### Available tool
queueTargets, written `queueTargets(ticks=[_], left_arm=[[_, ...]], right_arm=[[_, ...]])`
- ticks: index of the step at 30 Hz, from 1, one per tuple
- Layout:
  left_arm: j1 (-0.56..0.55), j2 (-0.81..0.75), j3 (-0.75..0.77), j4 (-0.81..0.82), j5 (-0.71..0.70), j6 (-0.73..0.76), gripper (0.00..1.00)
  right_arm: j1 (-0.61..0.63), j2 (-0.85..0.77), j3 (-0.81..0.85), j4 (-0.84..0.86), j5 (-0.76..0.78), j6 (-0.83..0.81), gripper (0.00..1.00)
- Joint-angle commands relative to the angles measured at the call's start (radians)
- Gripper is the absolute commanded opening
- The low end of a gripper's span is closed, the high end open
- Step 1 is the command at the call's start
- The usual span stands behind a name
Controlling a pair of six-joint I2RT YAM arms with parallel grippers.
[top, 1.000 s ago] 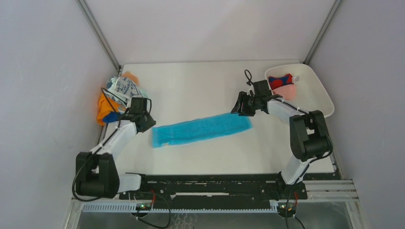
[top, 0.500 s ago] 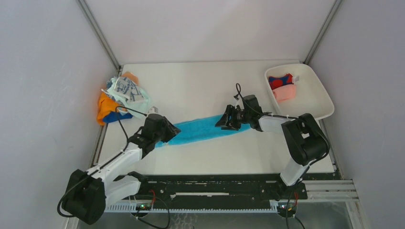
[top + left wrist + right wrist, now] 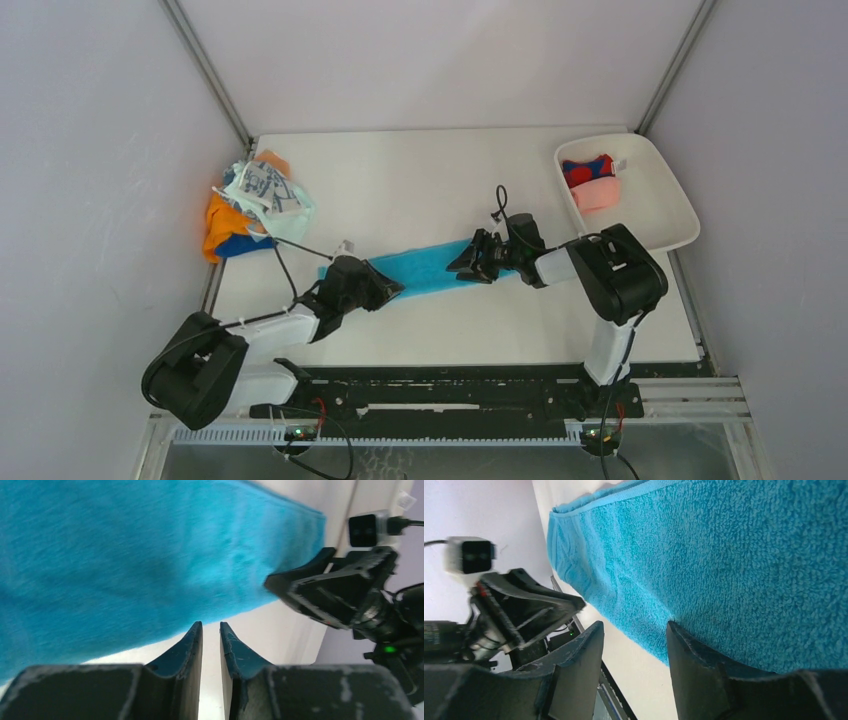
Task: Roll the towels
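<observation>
A bright blue towel [image 3: 430, 268] lies flat as a long strip across the middle of the table. My left gripper [image 3: 388, 290] hovers low over the towel's near edge, a little left of its middle. In the left wrist view its jaws [image 3: 211, 626] stand a narrow gap apart with only bare table between them, and the towel [image 3: 125, 555] lies just beyond the tips. My right gripper [image 3: 462, 266] sits over the towel's right half, facing the left one. It is open [image 3: 635, 630], one finger over the towel [image 3: 724, 555] and the other over the table.
A heap of loose towels [image 3: 250, 205], orange, blue and printed white, lies at the back left by the wall. A white tray [image 3: 660, 215] at the back right holds a red-and-blue towel [image 3: 588, 170] and a pink one [image 3: 598, 195].
My left arm has swung from beside the heap down to the blue towel's near edge, and its jaws have narrowed. My right gripper has moved left along the towel.
</observation>
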Motion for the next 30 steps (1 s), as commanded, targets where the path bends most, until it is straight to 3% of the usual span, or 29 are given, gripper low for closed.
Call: queueTargets(ticks=[1, 9, 21, 26, 30], left_arm=[[0.034, -0.012, -0.101, 0.102, -0.034, -0.085, 0.22], [0.2, -0.095, -0.238, 0.067, -0.003, -0.088, 0.2], [0.431, -0.506, -0.228, -0.391, -0.128, 0.008, 0.22], [0.47, -0.471, -0.226, -0.423, -0.113, 0.008, 0.23], [0.471, -0.414, -0.146, -0.474, -0.106, 0.096, 0.21]], right_arm=[[-0.001, 0.028, -0.015, 0.067, 0.031, 0.009, 0.49], [-0.037, 0.069, -0.078, 0.134, 0.071, 0.05, 0.49], [-0.081, 0.023, -0.104, 0.078, 0.124, 0.011, 0.49], [-0.082, 0.019, -0.104, 0.071, 0.131, 0.01, 0.49], [-0.082, 0.002, -0.104, 0.066, 0.134, 0.003, 0.49]])
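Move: The towel's left end, near corner, lies about 17 cm left of the left hand, a centimetre back and roughly 5 cm below it; the pile of unrolled towels is some 38 cm to that hand's left, 21 cm ahead and 3 cm lower. The right hand already straddles the folded towel's near edge, which is barely 1 cm back and 2 cm below it; the same left end lies about 31 cm to its left and 4 cm back. Towards the towel's left end goes the left hand, sinking beside the near edge, then sweeping about 16 cm left with a slight rise and dipping again onto the near corner; its wrist turns some 30 degrees counter-clockwise until the slightly open fingers point forward. The right hand stays low with a finger still on the towel, drawing it a couple of centimetres right and a little forward. ##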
